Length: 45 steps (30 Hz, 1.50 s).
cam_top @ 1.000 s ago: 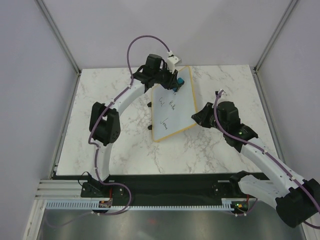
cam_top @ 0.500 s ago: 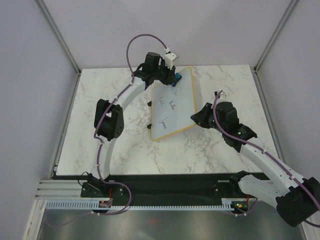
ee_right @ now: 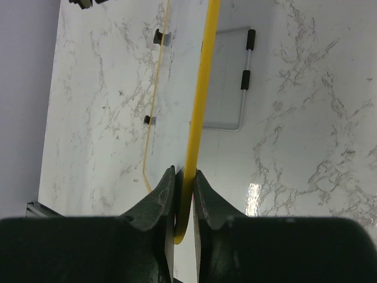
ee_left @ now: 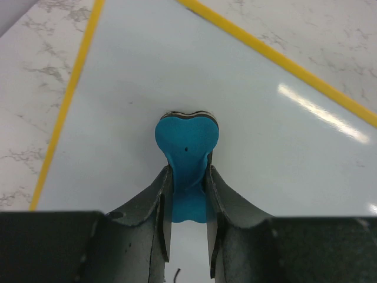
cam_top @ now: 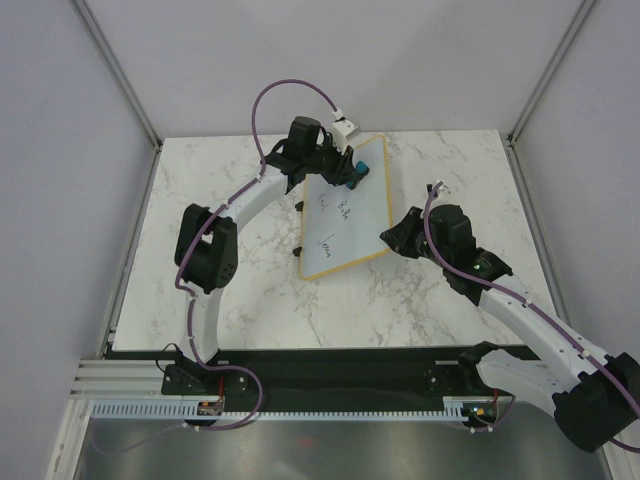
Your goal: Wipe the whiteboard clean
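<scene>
The whiteboard (cam_top: 352,228), white with a yellow frame, stands tilted up from the marble table. Dark handwriting (cam_top: 326,242) shows on its middle and lower part. My left gripper (cam_top: 355,172) is shut on a blue eraser (ee_left: 187,141), which is pressed flat against the board's far end (ee_left: 265,135). My right gripper (ee_right: 184,177) is shut on the board's yellow right edge (ee_right: 199,112), which runs edge-on between its jaws. Two black clips (ee_right: 149,119) sit on the board's left long edge.
The marble table (cam_top: 230,290) lies under the board. In the right wrist view a white wire stand with two black sleeves (ee_right: 248,59) rests on the table (ee_right: 306,130) beyond the board. Grey walls close in the back and both sides.
The left gripper slid the eraser toward the board's far edge, then back down and slightly right. The right gripper and the board have barely moved.
</scene>
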Available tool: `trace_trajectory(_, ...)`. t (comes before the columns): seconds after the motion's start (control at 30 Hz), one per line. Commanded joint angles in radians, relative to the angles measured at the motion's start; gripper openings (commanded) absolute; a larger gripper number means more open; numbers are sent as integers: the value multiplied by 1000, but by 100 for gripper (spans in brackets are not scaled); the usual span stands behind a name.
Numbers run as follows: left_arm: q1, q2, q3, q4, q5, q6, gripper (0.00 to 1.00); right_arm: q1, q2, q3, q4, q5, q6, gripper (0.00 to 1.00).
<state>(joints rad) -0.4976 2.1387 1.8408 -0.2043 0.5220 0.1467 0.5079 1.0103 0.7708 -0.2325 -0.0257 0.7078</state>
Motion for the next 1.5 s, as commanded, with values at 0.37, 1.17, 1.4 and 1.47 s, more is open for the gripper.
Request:
trace_trajectory(0.37, -38, -25, -31, -89, 184, -90, 2, 27, 10, 21, 42, -17, -50, 0)
trace_trajectory(1.17, -14, -123, -199, -121, 29, 13, 2, 32, -36, -24, 51, -5, -60, 0)
trace_trajectory(1.4, -119, -269, -322, -93, 69, 2, 2, 32, -56, -33, 50, 0, -57, 0)
trace_trajectory(1.47, -131, -284, -340, -93, 81, -2, 2, 32, -50, -34, 50, -2, -57, 0)
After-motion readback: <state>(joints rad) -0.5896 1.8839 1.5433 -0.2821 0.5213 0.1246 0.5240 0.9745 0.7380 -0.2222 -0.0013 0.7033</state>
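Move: Behind the left hand, which already holds the eraser on the sloping whiteboard, the middle writing lies about 7 cm back, 4 cm to its left and some 5 cm lower. The bottom word is roughly 17 cm back, 6 cm left and 7 cm lower; the board's right edge runs about 9 cm to the right, level fore and aft and some 4 cm higher. From the right hand, the middle writing is about 9 cm ahead, 12 cm left and 8 cm lower. Rubbing the held eraser over the board, the left hand strokes about 5 cm back, swings forward again while sliding some 8 cm left and down the slope, then sweeps back about 11 cm and up to the right, coming nearer the bottom word. The right hand keeps its pinch on the board's right edge near the close corner and stays put. ##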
